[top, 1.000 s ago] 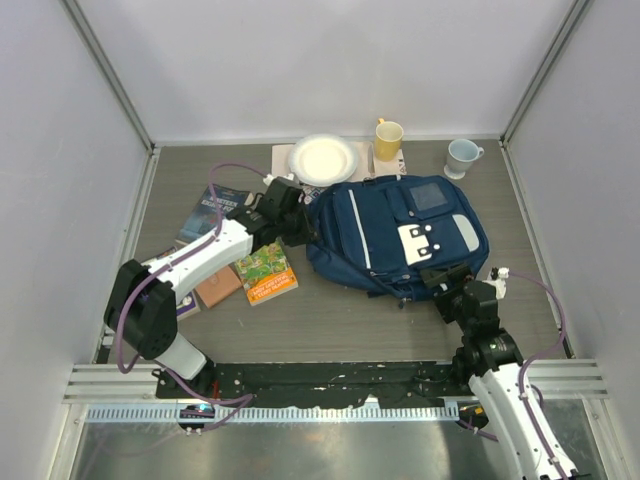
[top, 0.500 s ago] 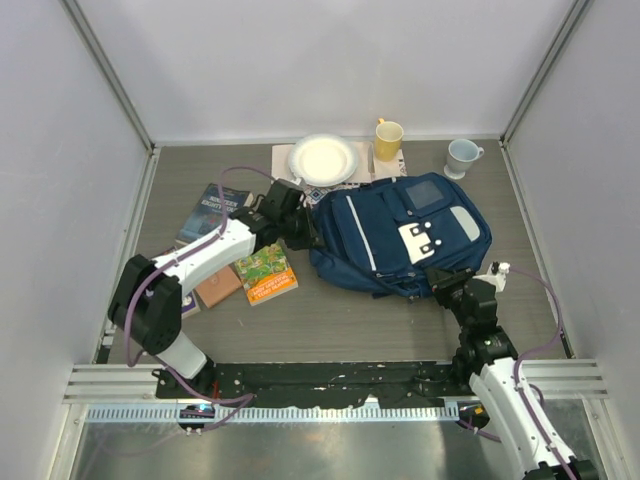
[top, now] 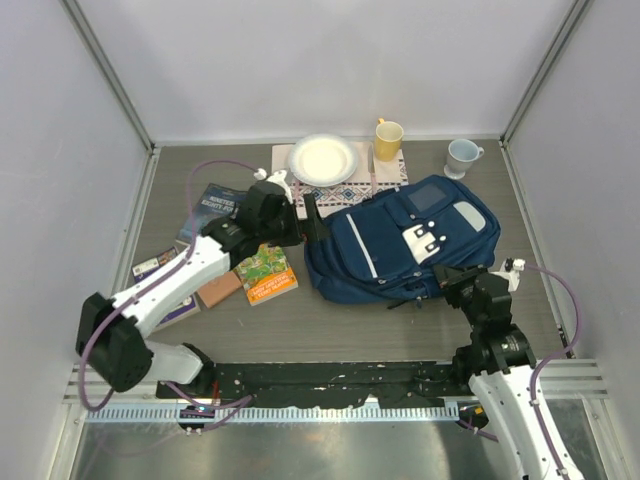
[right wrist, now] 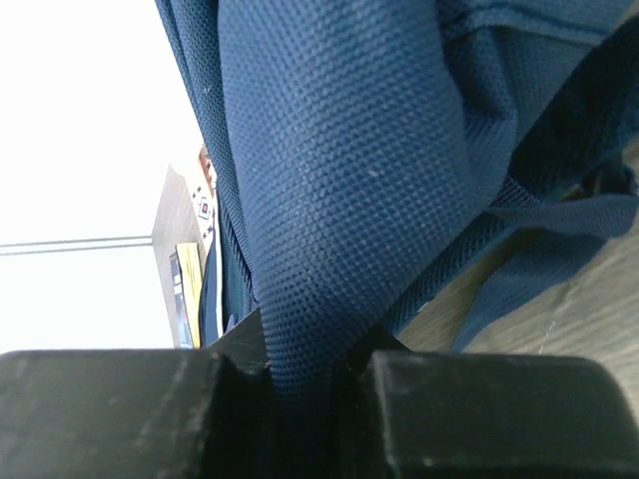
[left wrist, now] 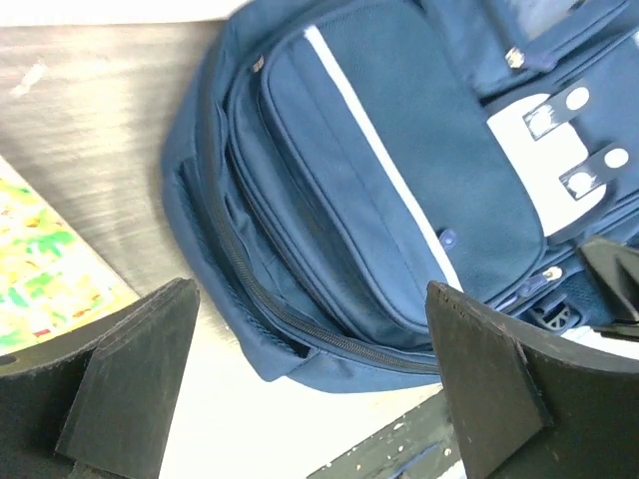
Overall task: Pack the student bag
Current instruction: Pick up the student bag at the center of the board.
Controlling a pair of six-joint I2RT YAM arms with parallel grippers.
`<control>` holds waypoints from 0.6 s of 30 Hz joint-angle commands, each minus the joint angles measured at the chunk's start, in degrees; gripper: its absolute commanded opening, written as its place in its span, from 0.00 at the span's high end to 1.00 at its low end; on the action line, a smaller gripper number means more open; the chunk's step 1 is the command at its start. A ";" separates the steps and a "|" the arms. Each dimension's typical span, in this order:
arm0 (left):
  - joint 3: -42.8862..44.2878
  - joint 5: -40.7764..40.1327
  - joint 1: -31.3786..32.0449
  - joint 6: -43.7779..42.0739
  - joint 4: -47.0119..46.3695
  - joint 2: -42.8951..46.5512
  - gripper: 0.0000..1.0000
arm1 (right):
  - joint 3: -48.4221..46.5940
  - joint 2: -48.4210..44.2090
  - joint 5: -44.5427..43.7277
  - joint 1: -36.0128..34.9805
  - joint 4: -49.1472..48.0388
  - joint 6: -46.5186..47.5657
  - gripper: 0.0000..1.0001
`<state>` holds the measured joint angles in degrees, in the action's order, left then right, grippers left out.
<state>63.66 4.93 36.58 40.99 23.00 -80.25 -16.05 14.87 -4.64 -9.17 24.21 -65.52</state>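
Observation:
The student bag (top: 395, 245) is a navy backpack with thin white stripes and a white buckle patch, lying flat in the middle of the table with its zips closed. My left gripper (top: 308, 222) hovers at the bag's left end, open wide and empty. In the left wrist view its fingers (left wrist: 130, 369) straddle the bag's (left wrist: 379, 180) corner without touching it. My right gripper (top: 448, 278) is at the bag's near right edge. In the right wrist view it (right wrist: 300, 379) is shut on a fold of the bag's navy fabric (right wrist: 329, 180).
A white plate (top: 322, 158) rests on a patterned mat (top: 385, 172) behind the bag. A yellow mug (top: 388, 138) and a pale blue mug (top: 462, 155) stand at the back. Several books lie left of the bag, among them a green-orange one (top: 266, 273) and a dark one (top: 212, 208).
My left gripper let go of the bag's left end and opened. My right gripper closed on the bag's near edge. The bag shifted slightly to the right.

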 commanded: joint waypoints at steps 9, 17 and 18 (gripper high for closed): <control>-9.60 -18.45 10.43 -0.22 -5.95 19.07 0.00 | -14.27 3.58 -9.86 -0.24 9.98 -17.88 0.99; -10.67 -26.20 24.06 -1.17 -11.66 18.99 0.00 | -18.31 7.27 -11.79 -0.24 12.88 -26.41 0.99; -10.14 -26.02 25.11 -1.61 -12.28 18.38 0.00 | -18.57 7.97 -11.44 -0.24 12.80 -27.03 0.99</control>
<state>51.20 -16.03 58.06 41.28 16.91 -61.12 -28.91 21.43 -12.93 -9.32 42.30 -83.11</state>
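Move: The left hand, already open, is just clear of the student bag: the bag's loose left end lies about level with it, 3 cm right and 11 below, and the bag's middle some 21 cm right, 5 ahead and 12 below. The orange book lies roughly 13 cm left, 1 ahead and 17 below; the plate is straight ahead, some 34 cm. For the right hand, gripping the near right edge, the bag's middle is about 12 cm ahead, 8 left and 7 below. The left hand first rises about 5 cm off the bag's left end, drifting a little to its left, then swings back some 6 cm and to the right, off the near side of that end, wide open, its fingers tipping up. The right hand keeps its pinch on the bag's near right edge and draws it right, up and slightly back, about 2 cm each in the first two, while twisting clockwise some 15 degrees, its left side rising. ##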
